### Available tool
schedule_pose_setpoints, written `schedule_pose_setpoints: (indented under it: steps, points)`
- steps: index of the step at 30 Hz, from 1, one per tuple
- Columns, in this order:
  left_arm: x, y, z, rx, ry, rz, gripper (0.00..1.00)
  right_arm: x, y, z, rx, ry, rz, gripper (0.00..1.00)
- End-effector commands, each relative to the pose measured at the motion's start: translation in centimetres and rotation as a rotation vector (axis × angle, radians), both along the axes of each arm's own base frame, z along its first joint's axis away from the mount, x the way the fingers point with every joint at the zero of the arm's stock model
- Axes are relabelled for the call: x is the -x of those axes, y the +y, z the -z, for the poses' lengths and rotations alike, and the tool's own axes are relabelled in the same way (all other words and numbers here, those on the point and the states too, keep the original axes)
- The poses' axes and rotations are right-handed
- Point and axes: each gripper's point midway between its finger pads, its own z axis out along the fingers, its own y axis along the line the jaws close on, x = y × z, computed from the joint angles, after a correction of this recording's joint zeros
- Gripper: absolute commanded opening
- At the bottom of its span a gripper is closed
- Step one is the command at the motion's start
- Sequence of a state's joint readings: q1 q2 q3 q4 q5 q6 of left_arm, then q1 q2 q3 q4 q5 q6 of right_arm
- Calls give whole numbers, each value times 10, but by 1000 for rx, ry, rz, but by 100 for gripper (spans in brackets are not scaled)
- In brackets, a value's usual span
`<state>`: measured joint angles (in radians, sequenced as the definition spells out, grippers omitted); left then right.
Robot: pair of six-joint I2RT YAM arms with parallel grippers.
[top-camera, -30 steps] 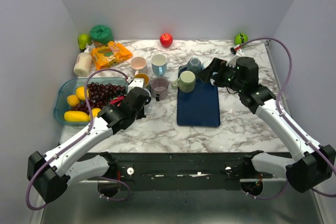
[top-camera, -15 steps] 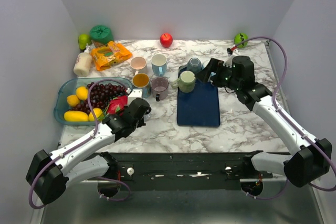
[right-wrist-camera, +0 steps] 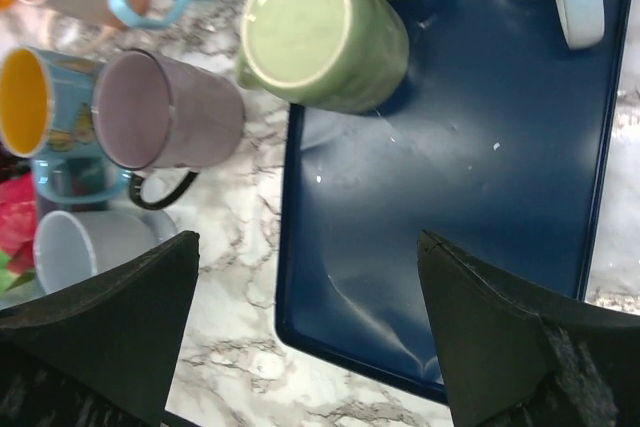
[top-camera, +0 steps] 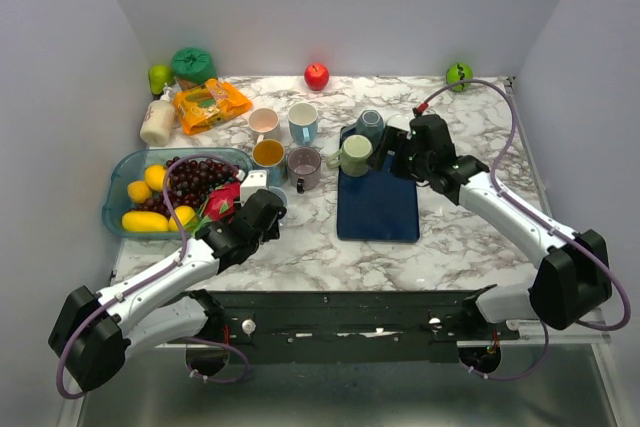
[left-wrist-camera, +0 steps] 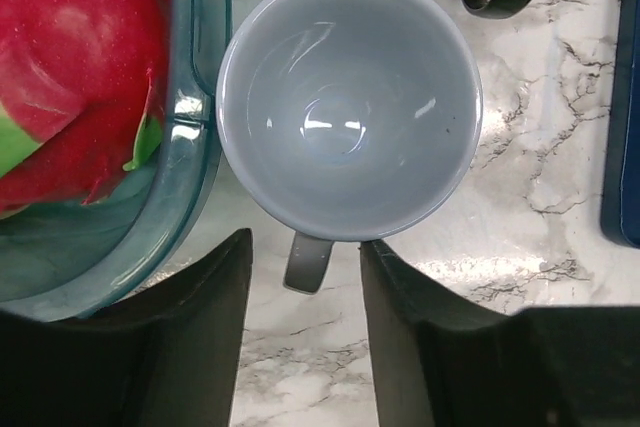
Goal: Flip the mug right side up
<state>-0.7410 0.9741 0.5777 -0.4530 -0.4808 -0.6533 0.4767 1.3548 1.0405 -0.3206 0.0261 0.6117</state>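
Note:
A pale grey-blue mug (left-wrist-camera: 348,107) stands upright on the marble beside the teal bin, its mouth facing the left wrist camera and its handle pointing toward me. My left gripper (left-wrist-camera: 305,247) is open, with a finger on each side of the handle and touching neither it nor the mug. In the top view the left gripper (top-camera: 268,197) hides most of this mug. A green mug (right-wrist-camera: 320,32) rests upside down on the blue tray (right-wrist-camera: 450,197). My right gripper (top-camera: 385,152) hovers open over the tray, next to the green mug (top-camera: 355,155).
The teal bin (top-camera: 118,197) of fruit lies left, with a red dragon fruit (left-wrist-camera: 70,77) at its edge. A purple mug (top-camera: 303,165), a yellow-lined mug (top-camera: 268,152), a light blue mug (top-camera: 303,122) and a peach mug (top-camera: 264,120) cluster mid-table. Another bluish mug (top-camera: 370,122) sits upside down at the tray's far end.
My left gripper has moved down and opened, letting go of the grey-blue mug, which now stands upright. My right arm has moved left over the tray toward the green mug.

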Motion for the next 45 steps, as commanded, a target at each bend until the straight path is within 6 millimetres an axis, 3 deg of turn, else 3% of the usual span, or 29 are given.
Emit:
schedule_pose_setpoints:
  steps: [1, 7, 11, 16, 17, 21, 23, 28, 34, 40, 45]
  points:
    - [-12, 1, -18, 32, -84, -44, 63, -5, -6, 11, 62, 40, 81, 95]
    - [-15, -1, -48, 84, -133, -51, 84, -18, -16, 17, 163, 20, 117, 95]
    - [-20, -8, -88, 151, -209, -37, 94, -32, -36, 20, 308, -20, 154, 95]
    - [-25, -19, -129, 208, -280, 15, 99, -52, -56, 34, 450, -9, 117, 95]
    - [-27, -24, -140, 231, -300, 33, 99, -58, -55, 29, 450, -18, 97, 95]
    - [-31, -46, -161, 282, -310, 118, 99, -78, -62, 36, 527, -3, 30, 95]
    - [-33, -52, -172, 297, -324, 140, 99, -85, -70, 49, 571, 35, 14, 95]
    - [-37, -66, -181, 311, -322, 201, 99, -107, -72, 58, 596, 46, -82, 93]
    - [-38, -90, -192, 359, -312, 304, 99, -118, -65, 80, 576, 110, -170, 87]
    - [-42, -101, -195, 371, -298, 346, 99, -125, -71, 95, 589, 161, -120, 83]
    - [-45, -103, -195, 365, -294, 354, 99, -129, -80, 100, 617, 182, -53, 71]
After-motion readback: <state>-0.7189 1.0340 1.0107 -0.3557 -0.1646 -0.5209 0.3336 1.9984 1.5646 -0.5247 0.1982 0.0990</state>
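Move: The light blue mug, upside down at the tray's far right, lies some 18 cm ahead of the right hand, 8 cm to its right and 10 cm below. The dark blue mug stands about 8 cm left of it, level with it, and the green mug about 11 cm left and 6 cm nearer. From the left hand the light blue mug is roughly 27 cm ahead and 29 cm right; the upright grey-blue mug's middle is 6 cm ahead, 1 cm right. Towards the light blue mug's near-side handle the open right hand dips, sweeps forward about 12 cm and 7 cm right over the tray, then sinks, some 10 cm lower in all. It rolls its left side down some 35 degrees and narrows its fingers a little around the handle. Opening fully, the left hand leaves the grey-blue mug, rises 18 cm, then swings right towards the tray, turning clockwise. ##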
